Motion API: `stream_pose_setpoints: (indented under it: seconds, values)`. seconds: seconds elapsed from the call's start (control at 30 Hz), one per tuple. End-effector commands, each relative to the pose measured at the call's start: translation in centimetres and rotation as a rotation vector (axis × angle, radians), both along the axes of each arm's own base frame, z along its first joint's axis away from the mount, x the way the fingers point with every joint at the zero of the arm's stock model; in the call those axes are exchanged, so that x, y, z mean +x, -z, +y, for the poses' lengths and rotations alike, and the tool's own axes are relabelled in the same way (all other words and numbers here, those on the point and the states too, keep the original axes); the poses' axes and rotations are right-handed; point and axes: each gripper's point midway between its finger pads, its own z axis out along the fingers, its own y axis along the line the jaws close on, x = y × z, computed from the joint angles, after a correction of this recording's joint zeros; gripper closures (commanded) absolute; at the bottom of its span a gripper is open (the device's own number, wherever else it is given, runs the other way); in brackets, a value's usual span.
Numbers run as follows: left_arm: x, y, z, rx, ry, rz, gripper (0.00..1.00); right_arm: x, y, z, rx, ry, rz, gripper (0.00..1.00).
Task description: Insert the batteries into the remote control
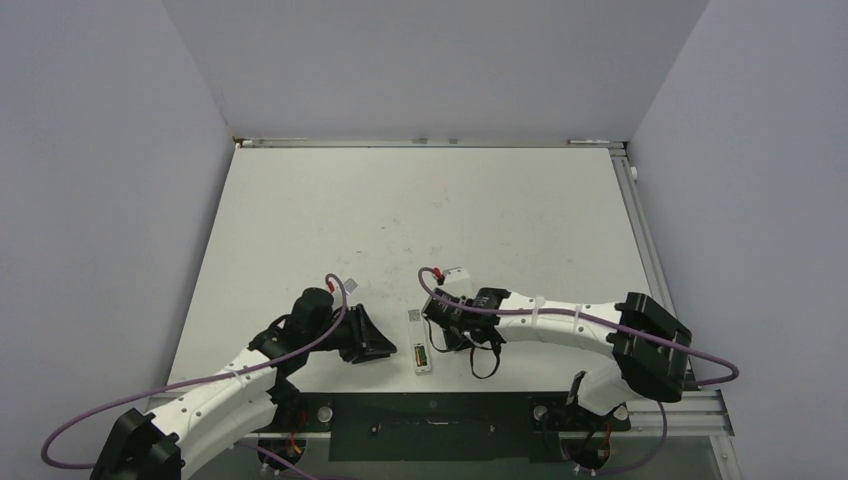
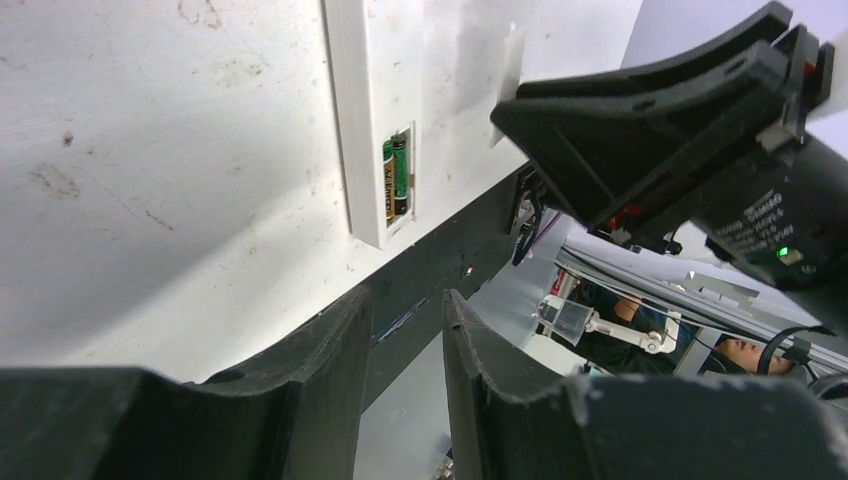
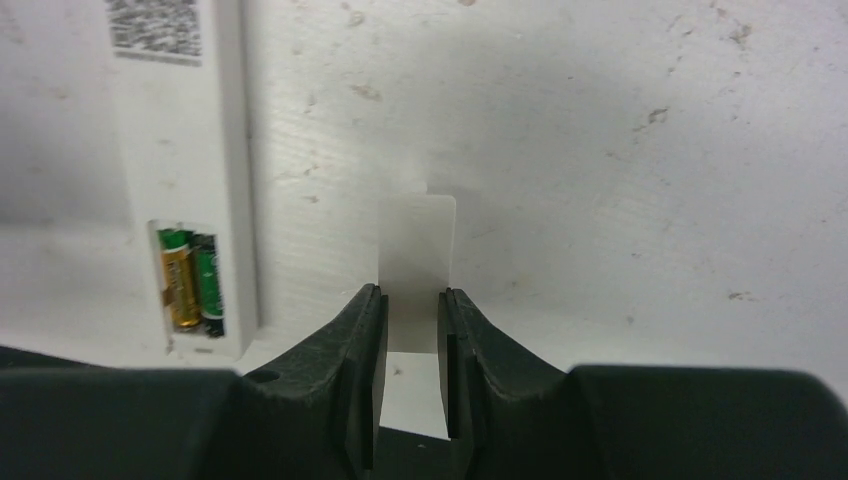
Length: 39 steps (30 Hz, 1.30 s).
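The white remote control (image 1: 419,343) lies near the table's front edge with its recess facing up. Both batteries (image 3: 190,278) sit side by side in that recess, one gold-orange and one green-labelled; the left wrist view shows the batteries (image 2: 395,178) in the remote control (image 2: 350,120) too. My right gripper (image 3: 412,292) is just right of the remote, shut on a thin white cover plate (image 3: 418,235) that sticks out past its tips. My left gripper (image 2: 405,300) is left of the remote, low over the front edge, jaws a little apart with nothing between them.
A black strip (image 1: 430,425) runs along the table's front edge, right below the remote. Grey walls close off the left, back and right. A small pale part of the arm shows beyond the left gripper.
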Motion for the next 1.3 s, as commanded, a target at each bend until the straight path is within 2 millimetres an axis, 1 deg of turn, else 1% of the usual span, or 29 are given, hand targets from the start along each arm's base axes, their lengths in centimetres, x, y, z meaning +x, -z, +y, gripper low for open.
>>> stream_pose_setpoints:
  seconds: [0.0, 0.2, 0.37, 0.47, 0.6, 0.77, 0.83, 0.97, 1.27]
  values:
    - [1.1, -3.5, -0.7, -0.05, 0.028, -0.098, 0.71, -0.4, -3.1, 2.5, 0.086, 0.013, -0.059, 0.91]
    - [0.7, -5.2, -0.2, -0.028, 0.065, -0.141, 0.71, -1.9, -4.1, 5.2, 0.15, 0.01, -0.06, 0.91]
    - [0.8, -6.8, 0.7, 0.027, 0.085, -0.21, 0.71, -3.1, -3.9, 7.4, 0.151, -0.007, -0.062, 0.91]
    - [0.7, -7.4, 1.3, 0.06, 0.093, -0.24, 0.7, -3.4, -3.6, 8.2, 0.143, -0.005, -0.066, 0.91]
    - [0.6, -8.2, 2.0, 0.101, 0.101, -0.273, 0.7, -3.4, -3.0, 8.7, 0.133, 0.01, -0.069, 0.91]
    - [0.6, -8.4, 3.4, 0.196, 0.102, -0.301, 0.7, -3.3, -2.0, 9.0, 0.127, 0.032, -0.067, 0.91]
    - [0.7, -8.7, 3.7, 0.216, 0.102, -0.314, 0.7, -3.2, -1.8, 9.3, 0.129, 0.032, -0.067, 0.91]
    - [0.7, -8.7, 3.9, 0.23, 0.114, -0.323, 0.7, -3.2, -1.6, 9.8, 0.127, 0.031, -0.065, 0.91]
    - [0.7, -8.6, 3.8, 0.223, 0.121, -0.317, 0.7, -3.1, -1.3, 9.8, 0.105, 0.028, -0.061, 0.91]
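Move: Some 8 cm to the left and 4 cm back of the right hand, about 2 cm lower, lies the remote's open battery compartment with both batteries already in; the right fingers already hold the battery cover. The remote's label lies roughly 9 cm ahead of the compartment and 1 cm farther left. The left gripper stands some 16 cm left of the right hand, 2 cm back and 3 cm higher. For the left hand the compartment is about 8 cm to the right, 2 cm back and 5 cm below. Carrying the pinched cover left about 8 cm and back 4, the right hand arcs up roughly 3 cm, then sinks as far again to bring the cover over the battery compartment, finishing with a slow creep left. The left hand clears away, rising about 7 cm and then drawing left some 4 cm as its wrist turns about 20 degrees. ##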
